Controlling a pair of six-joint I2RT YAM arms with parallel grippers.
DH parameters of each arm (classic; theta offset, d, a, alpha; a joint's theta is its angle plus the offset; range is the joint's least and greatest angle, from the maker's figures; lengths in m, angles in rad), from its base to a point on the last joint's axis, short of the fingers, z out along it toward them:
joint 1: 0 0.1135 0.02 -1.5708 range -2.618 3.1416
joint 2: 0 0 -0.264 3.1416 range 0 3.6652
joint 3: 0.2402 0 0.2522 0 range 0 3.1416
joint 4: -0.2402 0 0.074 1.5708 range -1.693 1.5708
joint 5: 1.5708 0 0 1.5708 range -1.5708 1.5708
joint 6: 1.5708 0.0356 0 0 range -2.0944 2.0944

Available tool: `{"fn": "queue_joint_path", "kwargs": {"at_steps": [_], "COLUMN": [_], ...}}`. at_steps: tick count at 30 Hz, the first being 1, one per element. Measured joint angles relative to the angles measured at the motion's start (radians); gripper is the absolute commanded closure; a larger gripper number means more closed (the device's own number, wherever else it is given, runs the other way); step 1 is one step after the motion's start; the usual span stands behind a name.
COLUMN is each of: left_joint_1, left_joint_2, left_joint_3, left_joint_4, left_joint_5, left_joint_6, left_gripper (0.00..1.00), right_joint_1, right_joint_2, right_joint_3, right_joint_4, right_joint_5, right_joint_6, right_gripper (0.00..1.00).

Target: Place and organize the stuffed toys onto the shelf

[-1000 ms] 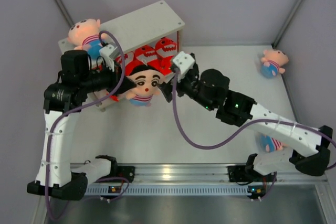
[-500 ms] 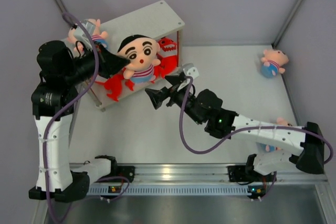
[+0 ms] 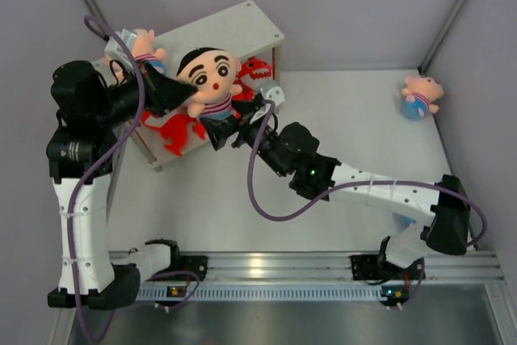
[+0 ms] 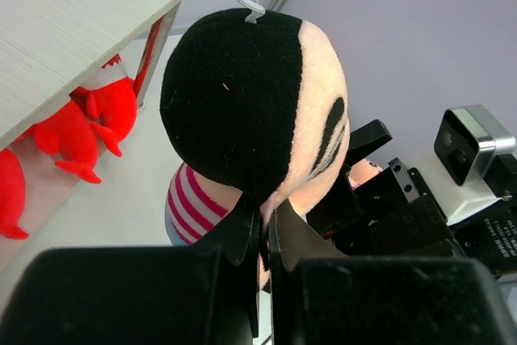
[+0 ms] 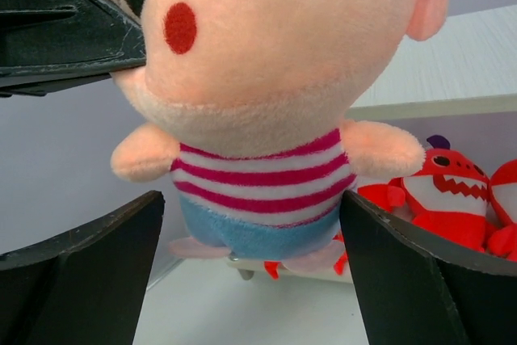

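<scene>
A boy doll (image 3: 208, 78) hangs in the air in front of the white shelf (image 3: 230, 30). My left gripper (image 3: 171, 90) is shut on the side of its head (image 4: 242, 94), the jaws pinching peach plush in the left wrist view (image 4: 266, 228). My right gripper (image 3: 226, 125) stands open, one finger on each side of the doll's striped shirt and blue shorts (image 5: 258, 199) without squeezing them. A second boy doll (image 3: 145, 44) lies on the shelf's top board at its left end. Red sharks (image 3: 254, 70) sit on the lower board, also seen in the right wrist view (image 5: 444, 187).
Another boy doll (image 3: 420, 94) lies on the table at the far right by the wall. A red shark (image 3: 178, 131) shows at the shelf's near left end. The shelf stands slanted at the back left, with walls close behind it.
My left arm has lifted the boy doll from low in front of the shelf to the height of its top board. My right gripper has swung left and now straddles the doll's body.
</scene>
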Motion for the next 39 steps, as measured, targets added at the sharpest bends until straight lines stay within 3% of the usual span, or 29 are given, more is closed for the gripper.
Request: {"fn": "queue_joint_path", "kwargs": {"at_steps": [1, 4, 5, 7, 10, 13, 14, 16, 17, 19, 24, 30, 39], "left_joint_1": [0.003, 0.009, 0.012, 0.017, 0.017, 0.017, 0.017, 0.017, 0.017, 0.017, 0.017, 0.017, 0.017], "left_joint_2": [0.0, 0.0, 0.0, 0.0, 0.0, 0.0, 0.0, 0.0, 0.0, 0.0, 0.001, -0.012, -0.065], "left_joint_3": [0.0, 0.0, 0.0, 0.0, 0.0, 0.0, 0.0, 0.002, 0.002, 0.002, 0.013, 0.049, 0.011], "left_joint_4": [0.005, 0.01, 0.011, 0.016, 0.018, 0.027, 0.031, 0.04, 0.04, 0.039, 0.034, 0.008, -0.02], "left_joint_5": [0.001, 0.005, 0.007, 0.012, 0.01, -0.004, -0.008, -0.028, -0.036, -0.065, -0.15, -0.287, -0.417], "left_joint_6": [-0.006, -0.016, -0.019, -0.026, -0.027, -0.014, -0.005, 0.011, 0.019, 0.043, 0.094, 0.202, 0.328], "left_gripper": [1.0, 1.0, 1.0, 1.0, 0.97, 0.67, 0.47, 0.32, 0.16, 0.02, 0.02, 0.02, 0.02], "right_joint_1": [-0.003, -0.008, -0.008, -0.01, -0.017, -0.04, -0.052, -0.095, -0.119, -0.161, -0.272, -0.384, -0.516], "right_joint_2": [0.005, 0.012, 0.018, 0.026, 0.031, 0.035, 0.042, 0.075, 0.099, 0.135, 0.229, 0.489, 0.61], "right_joint_3": [0.004, 0.009, 0.019, 0.034, 0.053, 0.117, 0.154, 0.275, 0.345, 0.46, 0.714, 1.175, 1.207], "right_joint_4": [0.001, -0.001, -0.005, -0.008, -0.022, -0.122, -0.168, -0.283, -0.334, -0.41, -0.627, -0.894, -0.969], "right_joint_5": [0.0, 0.001, 0.003, 0.014, 0.023, 0.014, 0.006, -0.029, -0.051, -0.085, -0.194, -0.236, -0.204], "right_joint_6": [0.002, 0.011, 0.01, 0.017, 0.032, 0.053, 0.057, 0.066, 0.071, 0.079, 0.098, 0.059, 0.016], "right_gripper": [0.17, 0.48, 0.74, 1.0, 1.0, 1.0, 1.0, 1.0, 1.0, 1.0, 1.0, 1.0, 1.0]}}
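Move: The boy toy, upright, is pinched at the cheek in the left fingers, its middle about 5 cm right and 1 cm ahead of them. From the right hand, whose open fingers straddle its body, the middle is some 3 cm ahead, 3 cm left and 3 cm higher. The shelf top's right-end spot lies roughly 24 cm ahead, 8 cm right and 4 cm below the right hand; the lying toy is 16 cm ahead, 21 cm left, about level with it. The right fingers shut on the boy toy's striped body, then the left fingers let go of its head and open wide. The right hand keeps its pinch and carries the toy some 24 cm forward and 8 cm right, rising about 9 cm and then sinking most of that over the shelf top's right end. The left hand eases off about 8 cm left, turning some 25 degrees counter-clockwise. ##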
